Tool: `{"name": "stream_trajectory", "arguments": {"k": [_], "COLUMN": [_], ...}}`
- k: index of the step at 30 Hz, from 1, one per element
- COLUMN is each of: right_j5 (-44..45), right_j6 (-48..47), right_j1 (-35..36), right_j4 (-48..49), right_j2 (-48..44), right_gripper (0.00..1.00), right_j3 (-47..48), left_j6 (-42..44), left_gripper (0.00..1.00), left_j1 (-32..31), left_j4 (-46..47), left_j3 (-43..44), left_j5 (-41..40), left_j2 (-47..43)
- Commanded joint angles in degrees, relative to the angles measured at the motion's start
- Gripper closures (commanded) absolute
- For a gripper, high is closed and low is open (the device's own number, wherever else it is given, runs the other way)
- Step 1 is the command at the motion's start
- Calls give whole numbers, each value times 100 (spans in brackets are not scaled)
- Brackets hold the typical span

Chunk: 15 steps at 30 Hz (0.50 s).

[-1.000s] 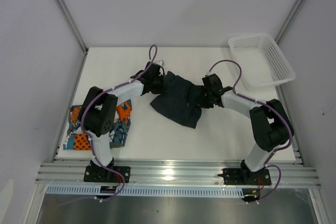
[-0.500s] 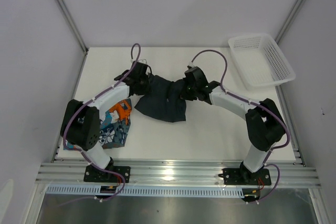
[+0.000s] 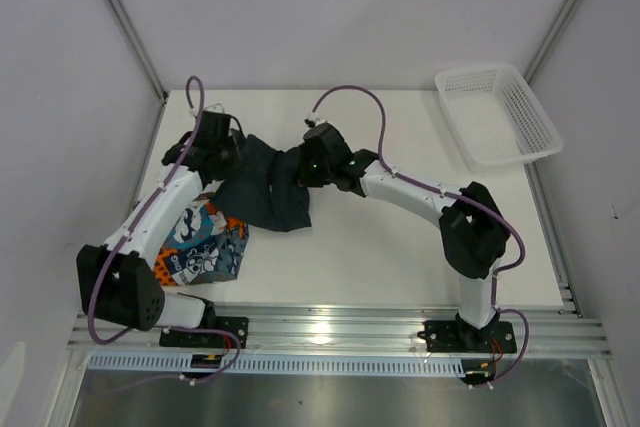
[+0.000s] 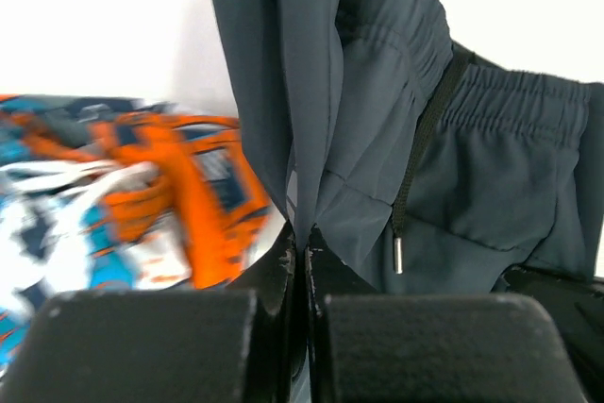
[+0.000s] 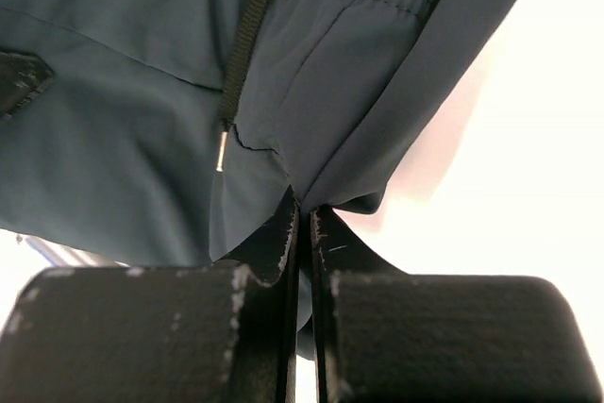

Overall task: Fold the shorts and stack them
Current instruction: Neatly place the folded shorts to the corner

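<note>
The plain dark shorts hang folded between my two grippers above the table's left half, their lower edge over the printed shorts, which lie folded near the left front edge. My left gripper is shut on the dark fabric's left end. In the left wrist view the dark shorts rise from my left gripper, with the printed shorts beneath. My right gripper is shut on the right end. The right wrist view shows plain fabric of the dark shorts pinched in my right gripper, the drawstring hanging free beside it.
A white mesh basket sits at the table's back right corner. The white table ends at a metal rail along the front, and grey walls close in at the left and right.
Both grippers have carried the dark shorts leftward across the table, from the middle to above the printed shorts. The left arm has swung out, uncovering the printed pair.
</note>
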Motion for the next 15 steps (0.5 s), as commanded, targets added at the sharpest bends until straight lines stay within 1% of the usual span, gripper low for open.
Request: {"name": "stream_trajectory", "arguments": {"k": [1,5,6,8,9,11,12,14,15], "right_j5": [-36,-430,-457,-449,-431,-475,-527,-528,-493], "right_j6": [128,304,365,383,392,488,523,541,515], "right_j1": [272,632,685,825,948,1063,1194,1326,1484], "right_j4": [374,515,541,638,673,804,857,840,788], "right_j2": [273,818,1019,1170,1292,1407,1469,1653,1715], "right_gripper": [100,100,100,100,100,100,100,100,100], "right_j3": [550,1112,1339,1525,1674,1807,1868,2175,2298], "left_j6": [98,327,379,520,573,731,792,942,986], "left_gripper": [100,100,100,100,100,100,100,100,100], "left_j1": [467,1197,1555,1873,2188,2436,2707,2963,3217], "left_j4": [-475,-677,-721,-792,-810,-897,-924,-968,-959], "left_j3": [-37,-424,-468,-565,-635,-706,-775,-837,-951], "left_j5": [-193,17,61,176,263,255,281,316,447], "left_j2": [-602,-1085,-1156,-1367,-1420,-1578,-1622,-1771,-1842]}}
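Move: The patterned shorts, where the dark folded pair is headed, lie about 12 cm to the left hand's left, some 13 cm back towards the bases and 16 cm below. The table's near-left corner is roughly 29 cm left and 29 cm back of that hand. The dark shorts hang between the hands, their middle some 7 cm right, 5 cm back and 6 cm below. From the right hand the patterned shorts are about 28 cm left, 13 cm back and 14 cm down. Both closed grippers keep their pinch on the dark shorts and carry them, spread between the hands, left and back over the patterned shorts, staying almost level. Each travels about 15 cm leftward; the left hand draws back 8 cm, the right somewhat less. The left wrist turns some 20 degrees counter-clockwise, the right a little over 10, with a slight roll. ##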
